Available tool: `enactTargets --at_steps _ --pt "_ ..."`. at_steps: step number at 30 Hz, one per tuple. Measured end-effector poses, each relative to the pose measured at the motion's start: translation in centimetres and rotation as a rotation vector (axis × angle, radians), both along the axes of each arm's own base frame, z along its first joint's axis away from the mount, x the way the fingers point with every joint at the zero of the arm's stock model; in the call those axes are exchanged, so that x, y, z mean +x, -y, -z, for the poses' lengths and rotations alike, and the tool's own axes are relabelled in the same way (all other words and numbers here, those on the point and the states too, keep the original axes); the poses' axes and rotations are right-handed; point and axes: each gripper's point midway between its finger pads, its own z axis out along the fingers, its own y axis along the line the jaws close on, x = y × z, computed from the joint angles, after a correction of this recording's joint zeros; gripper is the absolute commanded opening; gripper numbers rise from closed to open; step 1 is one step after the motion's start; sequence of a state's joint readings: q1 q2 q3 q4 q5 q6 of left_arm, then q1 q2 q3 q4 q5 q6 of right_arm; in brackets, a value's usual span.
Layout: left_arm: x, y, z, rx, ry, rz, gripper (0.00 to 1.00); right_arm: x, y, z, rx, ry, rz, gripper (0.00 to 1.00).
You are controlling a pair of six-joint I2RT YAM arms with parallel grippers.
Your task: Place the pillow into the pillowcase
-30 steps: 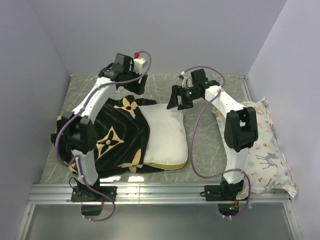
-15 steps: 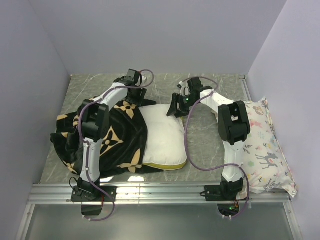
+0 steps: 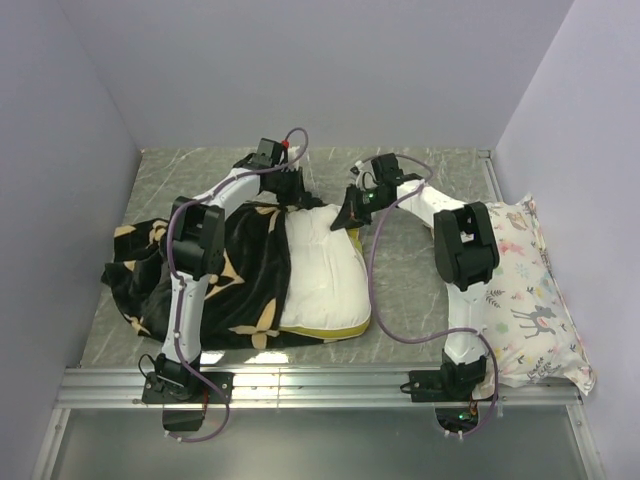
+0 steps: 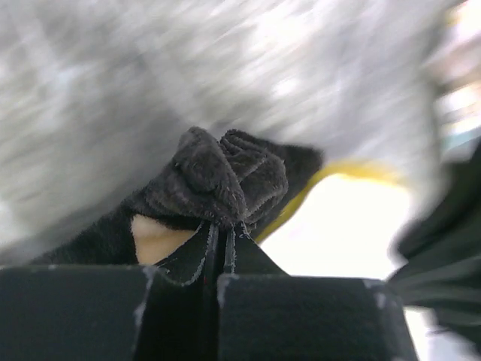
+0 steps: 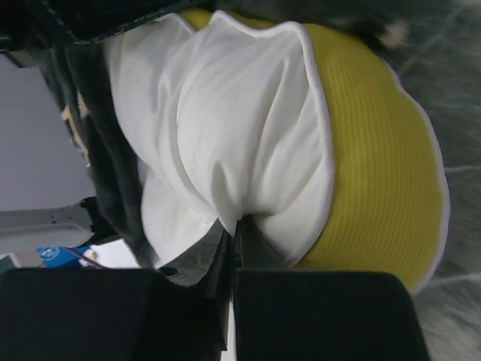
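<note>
The white pillow [image 3: 320, 270] with its yellow band lies mid-table, its left part inside the black flower-print pillowcase [image 3: 225, 275]. My left gripper [image 3: 295, 195] is at the far edge of the case's opening, shut on a bunched fold of the black plush pillowcase [image 4: 225, 180], as the left wrist view shows. My right gripper [image 3: 345, 213] is at the pillow's far right corner, shut on a pinch of the white pillow [image 5: 225, 135] next to the yellow band [image 5: 376, 165].
A deer-print pillow [image 3: 530, 300] lies along the right edge of the table beside the right arm's base. Pale lavender walls close the table at the back and both sides. Marbled tabletop [image 3: 420, 290] shows right of the pillow.
Both grippers came down from above the table and closed, the left on the pillowcase's far edge, the right on the pillow's far corner. The pillow's far end is now bunched and lifted.
</note>
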State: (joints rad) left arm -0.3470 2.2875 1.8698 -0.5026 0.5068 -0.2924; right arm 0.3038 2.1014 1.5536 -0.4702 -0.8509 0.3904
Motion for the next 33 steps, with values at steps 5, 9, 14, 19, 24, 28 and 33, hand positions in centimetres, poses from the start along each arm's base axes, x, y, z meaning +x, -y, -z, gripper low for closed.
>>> enactTargets --at_steps 5,9,14,19,24,28,33 --pt "0.5 5.0 -4.9 -0.237 -0.035 -0.086 0.00 -2.2 -1.4 -2.3 0.067 -0.013 0.019 0.00" --pt "-0.5 9.4 -7.5 -0.336 -0.050 -0.086 0.00 -3.5 -1.7 -5.8 0.112 0.037 0.026 0.00" --pt "-0.2 11.8 -8.8 -0.375 -0.004 -0.043 0.50 -1.7 -1.4 -6.9 0.116 0.128 0.061 0.11" --pt "2.5 9.3 -10.4 -0.317 0.121 0.025 0.81 2.2 -0.2 -4.1 0.013 0.173 0.111 0.63" --pt "2.7 -0.2 -12.1 -0.123 0.229 0.002 0.82 2.6 2.6 -2.6 -0.067 0.144 0.150 0.91" --pt "-2.1 -10.2 -13.7 0.103 0.305 -0.031 0.81 0.2 4.3 -3.3 -0.081 0.106 0.157 0.92" --pt "-10.5 -16.2 -14.1 0.299 0.348 0.024 0.81 -6.5 3.2 -2.6 -0.078 0.015 0.055 0.92"
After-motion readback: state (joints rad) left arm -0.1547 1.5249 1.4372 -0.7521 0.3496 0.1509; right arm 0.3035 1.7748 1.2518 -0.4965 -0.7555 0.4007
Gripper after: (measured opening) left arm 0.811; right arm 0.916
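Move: The pillow's middle lies about 16 cm back from the left hand and 6 cm to its right, a little lower. The left fingers already pinch the far rim of the pillowcase, whose spread-out bulk centres some 17 cm back and 21 cm to the left of that hand. The right hand already grips the pillow near its far right corner; from there the pillow's middle is about 13 cm back, 5 cm left and slightly below. The pillowcase's far rim, still pinched by the left hand, is drawn about 12 cm right and 8 cm up towards the pillow's far right corner and let go; the open hand then swings back left past its start, rising and finally drawing back. The right hand, keeping its grip on the pillow, tugs up about 7 cm and slightly back, comes forward and down while opening, then withdraws back over the pillow, fingers wide. ##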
